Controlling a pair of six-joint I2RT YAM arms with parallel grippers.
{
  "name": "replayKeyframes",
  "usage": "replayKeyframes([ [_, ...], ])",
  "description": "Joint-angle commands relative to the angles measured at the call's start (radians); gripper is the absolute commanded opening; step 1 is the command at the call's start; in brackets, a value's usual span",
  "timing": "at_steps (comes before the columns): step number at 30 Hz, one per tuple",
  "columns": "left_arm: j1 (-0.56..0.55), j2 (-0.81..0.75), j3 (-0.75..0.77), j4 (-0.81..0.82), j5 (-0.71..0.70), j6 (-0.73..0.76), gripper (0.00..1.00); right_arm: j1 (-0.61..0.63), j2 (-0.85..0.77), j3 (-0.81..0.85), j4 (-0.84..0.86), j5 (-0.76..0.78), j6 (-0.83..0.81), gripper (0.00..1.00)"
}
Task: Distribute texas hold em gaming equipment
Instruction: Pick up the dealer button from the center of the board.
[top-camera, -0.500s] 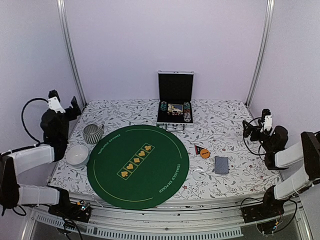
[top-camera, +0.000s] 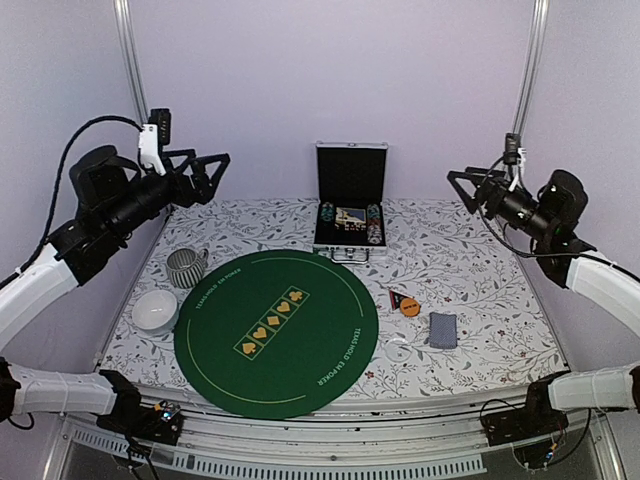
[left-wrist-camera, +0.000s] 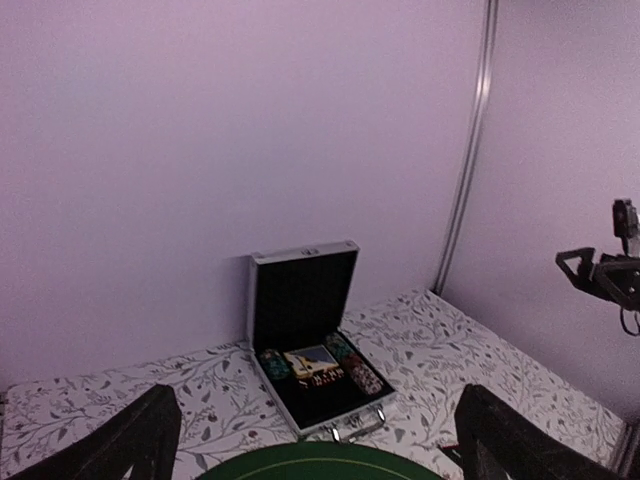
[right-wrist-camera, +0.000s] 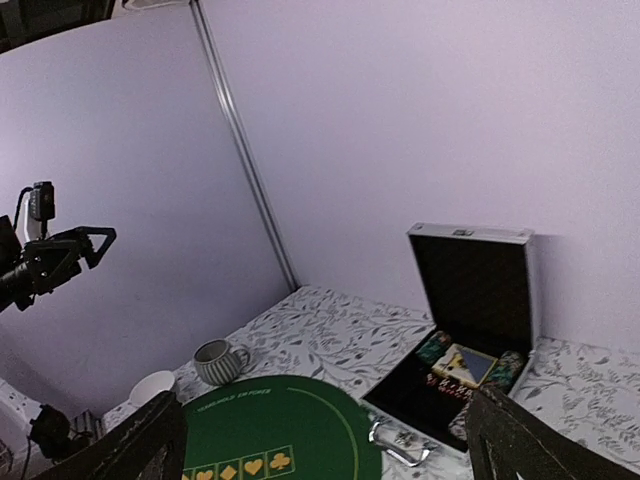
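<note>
An open metal case (top-camera: 350, 212) stands at the table's back, with poker chip stacks (top-camera: 375, 226) and a card box inside; it also shows as the case (left-wrist-camera: 312, 372) and the case (right-wrist-camera: 465, 345) in the wrist views. On the cloth right of the round green mat (top-camera: 276, 332) lie a grey-blue deck of cards (top-camera: 442, 329), an orange disc (top-camera: 409, 307), a small dark triangle (top-camera: 398, 296) and a whitish disc (top-camera: 399, 350). My left gripper (top-camera: 212, 180) hangs open, high over the back left corner. My right gripper (top-camera: 460, 192) hangs open, high at the right. Both are empty.
A striped cup (top-camera: 185, 267) and a white bowl (top-camera: 156, 309) stand left of the mat; the cup (right-wrist-camera: 218, 362) also shows in the right wrist view. Metal frame posts (top-camera: 135, 100) rise at the back corners, and purple walls enclose the table.
Both arms have risen from low positions at the table's sides and now point inward above it. Both grippers stayed open. Nothing on the table moved.
</note>
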Motion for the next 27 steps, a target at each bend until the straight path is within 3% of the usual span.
replayKeyframes([
  [1, -0.104, 0.031, 0.068, -0.372, 0.11, 0.057, 0.98, 0.272, 0.065, 0.172, -0.553, 0.23, -0.133, 0.99],
  [8, -0.169, 0.048, 0.024, -0.492, 0.023, 0.138, 0.98, 0.611, 0.323, 0.405, -1.066, 0.619, -0.106, 0.99],
  [13, -0.173, 0.024, -0.04, -0.478, -0.066, 0.145, 0.98, 0.716, 0.539, 0.5, -1.346, 0.677, -0.027, 0.99],
  [19, -0.173, -0.034, -0.171, -0.397, -0.115, 0.166, 0.98, 0.738, 0.641, 0.472, -1.41, 0.607, 0.018, 0.99],
  [27, -0.171, -0.047, -0.213, -0.382, -0.131, 0.182, 0.98, 0.738, 0.705, 0.383, -1.406, 0.541, 0.039, 0.99],
])
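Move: The dealer button, the clear disc off the green mat's right edge, lies about 11 cm back and 11 cm to the left of my right hand, nearly 40 cm below. The orange button is some 12 cm farther out than the disc and 3 cm to its right, with the dark triangle just beyond; the grey card pack lies about 5 cm back from this hand. From my left hand the disc is roughly 40 cm right, 9 cm back and 43 cm down. I swoop my right hand down some 32 cm onto the disc's spot, swinging left past it, then curling back right while drawing towards me, the wrist tipping about 90 degrees until the open fingers point straight down, still clear of the table. Meanwhile my left hand sinks about 18 cm and eases back, nosing down towards the mat, fingers open. ##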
